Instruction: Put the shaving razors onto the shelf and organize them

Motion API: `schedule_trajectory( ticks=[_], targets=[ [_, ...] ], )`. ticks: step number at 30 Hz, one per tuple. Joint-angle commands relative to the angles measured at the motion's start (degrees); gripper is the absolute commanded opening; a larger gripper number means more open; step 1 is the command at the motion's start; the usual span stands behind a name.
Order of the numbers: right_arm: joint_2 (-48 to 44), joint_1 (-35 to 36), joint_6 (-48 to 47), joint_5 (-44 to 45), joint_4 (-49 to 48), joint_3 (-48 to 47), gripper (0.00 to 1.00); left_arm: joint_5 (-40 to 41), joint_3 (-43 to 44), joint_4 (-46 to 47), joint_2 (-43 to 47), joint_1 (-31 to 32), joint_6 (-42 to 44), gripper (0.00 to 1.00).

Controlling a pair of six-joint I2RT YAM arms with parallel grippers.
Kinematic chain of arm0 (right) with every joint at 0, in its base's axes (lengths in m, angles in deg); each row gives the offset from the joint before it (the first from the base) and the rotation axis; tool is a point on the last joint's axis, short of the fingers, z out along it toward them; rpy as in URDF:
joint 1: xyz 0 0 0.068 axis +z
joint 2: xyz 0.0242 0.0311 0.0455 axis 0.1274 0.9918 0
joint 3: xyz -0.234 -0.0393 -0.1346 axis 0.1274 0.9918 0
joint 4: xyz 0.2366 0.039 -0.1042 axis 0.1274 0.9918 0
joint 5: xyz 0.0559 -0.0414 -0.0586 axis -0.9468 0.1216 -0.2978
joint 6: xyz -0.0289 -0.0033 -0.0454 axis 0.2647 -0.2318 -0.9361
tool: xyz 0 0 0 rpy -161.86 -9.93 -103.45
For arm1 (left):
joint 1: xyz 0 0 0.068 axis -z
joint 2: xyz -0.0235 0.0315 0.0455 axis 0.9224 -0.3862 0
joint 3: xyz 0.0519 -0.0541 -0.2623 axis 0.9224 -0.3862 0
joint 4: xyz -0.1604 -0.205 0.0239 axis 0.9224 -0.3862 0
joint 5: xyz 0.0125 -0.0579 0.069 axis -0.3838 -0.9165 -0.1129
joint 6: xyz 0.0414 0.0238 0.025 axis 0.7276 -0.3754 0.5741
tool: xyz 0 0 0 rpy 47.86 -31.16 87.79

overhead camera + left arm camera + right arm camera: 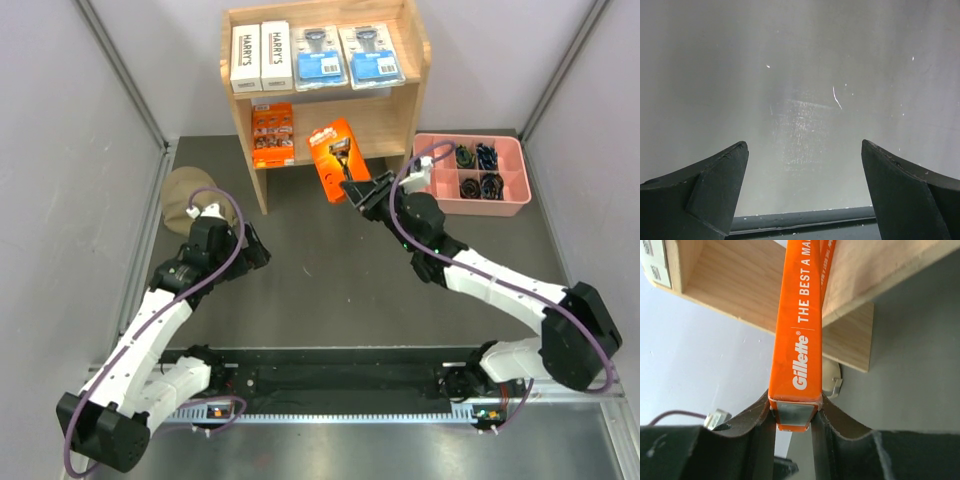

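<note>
The light-wood shelf [412, 60] stands at the back. Its top tier holds two white HARRY'S boxes [261, 57] and two clear blister packs with blue labels [347, 56]. One orange pack [272, 134] lies on the lower tier at the left. My right gripper [352, 188] is shut on the second orange pack [336, 158], a Gillette pack [799, 340], held tilted at the front of the lower tier with its far end over the shelf board [875, 275]. My left gripper [256, 250] is open and empty over the mat; its fingers [715, 185] frame bare surface.
A pink compartmented tray [512, 204] with small dark items sits right of the shelf. A tan cap-like object [183, 196] lies at the left by my left arm. Grey walls close both sides. A black rail [330, 380] runs along the near edge.
</note>
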Motion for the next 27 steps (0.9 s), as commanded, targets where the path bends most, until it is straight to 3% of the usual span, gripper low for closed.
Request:
schedule_trajectory(
  ticks=[1, 27],
  targets=[
    [4.2, -2.7, -0.5, -3.7, -6.3, -6.9, 0.16, -2.1, -1.3, 3.2, 0.5, 0.1, -0.5, 0.99],
    [30.7, -6.5, 6.9, -3.9, -5.4, -34.1, 0.14, -2.8, -4.1, 1.5, 4.6, 0.0, -1.0, 0.99]
  ],
)
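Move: The right hand, holding the orange Gillette box, has the free spot on the lower shelf about 18 cm ahead and 9 cm to its left, some 3 cm lower. The orange razor pack already shelved stands about 9 cm to the left of that spot, level with it in depth; the shelf's right side panel stands about 17 cm ahead of the hand and 11 cm to its right. From the left hand, the spot is about 26 cm ahead, 12 cm right and 10 cm higher. Forward in one steady sweep of about 13 cm, drifting some 5 cm left, the right hand carries the pinched orange Gillette box into the lower shelf's opening, beside the shelved orange pack. It rises a couple of centimetres, then starts to sink again, rolling about 5 degrees with its left side rising; the fingers keep their grip. ##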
